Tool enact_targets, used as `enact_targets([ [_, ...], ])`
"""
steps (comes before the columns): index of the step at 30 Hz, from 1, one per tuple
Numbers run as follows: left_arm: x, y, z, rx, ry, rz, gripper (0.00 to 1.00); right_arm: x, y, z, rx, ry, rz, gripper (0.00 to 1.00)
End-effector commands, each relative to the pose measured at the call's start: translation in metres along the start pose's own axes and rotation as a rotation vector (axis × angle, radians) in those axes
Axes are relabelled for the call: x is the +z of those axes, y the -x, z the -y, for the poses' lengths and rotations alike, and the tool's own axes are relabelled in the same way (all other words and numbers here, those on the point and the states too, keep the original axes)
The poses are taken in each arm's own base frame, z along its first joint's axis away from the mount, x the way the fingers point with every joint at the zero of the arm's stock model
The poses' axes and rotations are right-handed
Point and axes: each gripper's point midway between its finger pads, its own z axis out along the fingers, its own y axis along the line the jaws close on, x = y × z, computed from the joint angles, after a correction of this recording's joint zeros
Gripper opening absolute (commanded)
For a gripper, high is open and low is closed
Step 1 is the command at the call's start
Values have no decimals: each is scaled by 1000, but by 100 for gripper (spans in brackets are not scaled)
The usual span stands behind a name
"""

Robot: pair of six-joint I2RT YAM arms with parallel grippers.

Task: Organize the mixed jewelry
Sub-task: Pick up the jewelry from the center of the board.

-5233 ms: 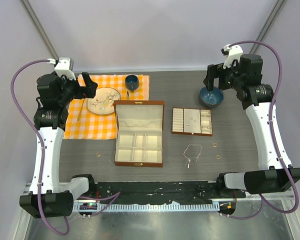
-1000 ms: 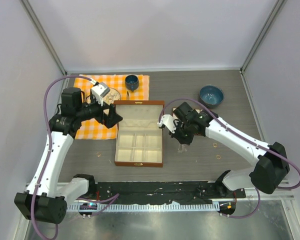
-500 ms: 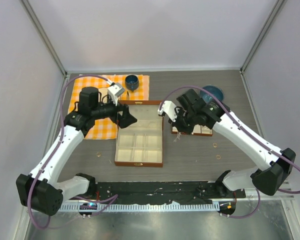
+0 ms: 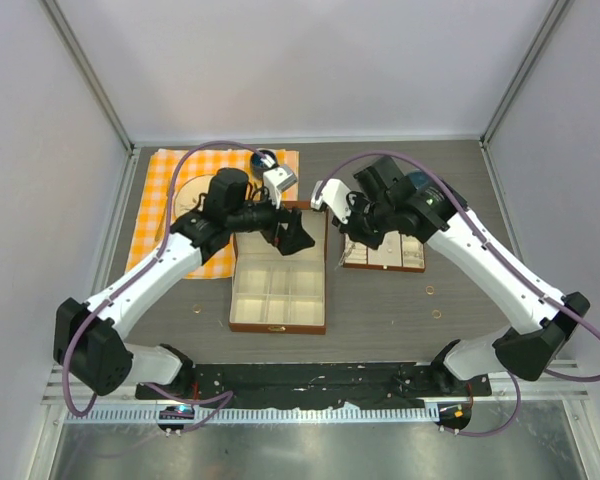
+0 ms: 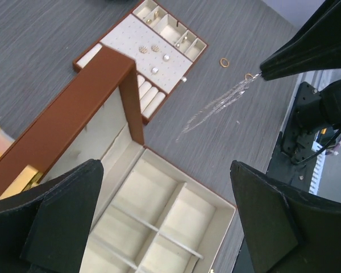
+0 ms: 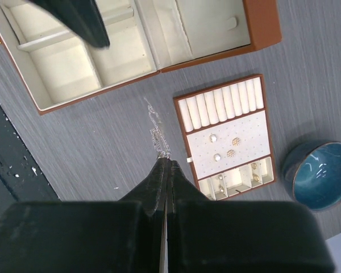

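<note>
A thin silver chain [image 6: 156, 128] hangs from the tips of my right gripper [image 6: 164, 161], which is shut on its top end. The left wrist view shows the same chain [image 5: 213, 108] dangling above the table, between the brown box [image 4: 277, 327] and the jewelry tray [image 4: 400, 258]. My left gripper [image 4: 298, 240] is wide open over the box's lid [image 5: 74, 114], with the cream compartments [image 5: 159, 210] below it and nothing between its fingers. Tiny copper rings lie on the table right of the tray [image 4: 430, 290], [image 4: 437, 314] and left of the box [image 4: 196, 309].
An orange checked cloth [image 4: 170, 200] with a plate [image 4: 192, 185] and a dark cup [image 4: 263, 158] lies at the back left. A blue bowl [image 6: 321, 176] stands behind the tray, partly under the right arm. The tray holds several earrings [image 6: 224, 148].
The right gripper has carried the chain up off the table and toward the back. The left gripper has swung right, from the cloth's edge to above the box lid.
</note>
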Motion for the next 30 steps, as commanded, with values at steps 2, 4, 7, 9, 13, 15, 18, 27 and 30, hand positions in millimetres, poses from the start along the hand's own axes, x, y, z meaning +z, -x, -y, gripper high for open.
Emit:
enact_targets([
  [2,14,43,17,63,-36,108,100,-12,21,16,-17,-62,56,1],
  [4,19,44,20,86,-45,108,100,-15,26,18,-17,-67,72,1],
  [7,28,45,26,115,-68,107,100,-19,31,20,-16,-76,88,1],
  [9,35,43,30,121,-83,98,100,-22,33,20,-16,-80,97,1],
  [13,44,41,36,131,-106,97,100,-28,39,22,-14,-88,118,1],
  [15,47,43,37,136,-111,108,100,-30,40,23,-12,-91,125,1],
  [18,51,44,35,131,-103,117,100,-32,43,23,-11,-91,133,1],
  [27,62,45,30,73,-34,136,100,-33,43,22,-2,-87,134,1],
  [30,66,47,30,62,-25,156,100,-33,42,22,3,-91,132,1],
])
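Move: The silver necklace hangs from the right fingers, its middle about 4 cm straight below their tips; from the left hand it lies roughly 12 cm to the right, 3 cm back and 4 cm lower. The left gripper is some 12 cm left of the right hand, 3 cm ahead and about level. Under the left hand, the jewelry box's compartments lie about 7 cm back, 4 cm left and 22 cm below; its raised lid is about 5 cm ahead, 4 cm left and 16 cm below. The ring tray sits 22 cm right, 7 cm ahead and 23 cm below the left hand. With its fingers kept wide open, the left hand travels about 7 cm to the right, high over the jewelry box towards the hanging necklace, quick at first and then slowing, its wrist barely turning. The right hand keeps the chain pinched in its shut fingers and lifts it some 3.5 cm, easing slightly forward and left, then holds still to offer it while the open left fingers come close; no grip by them shows yet. ##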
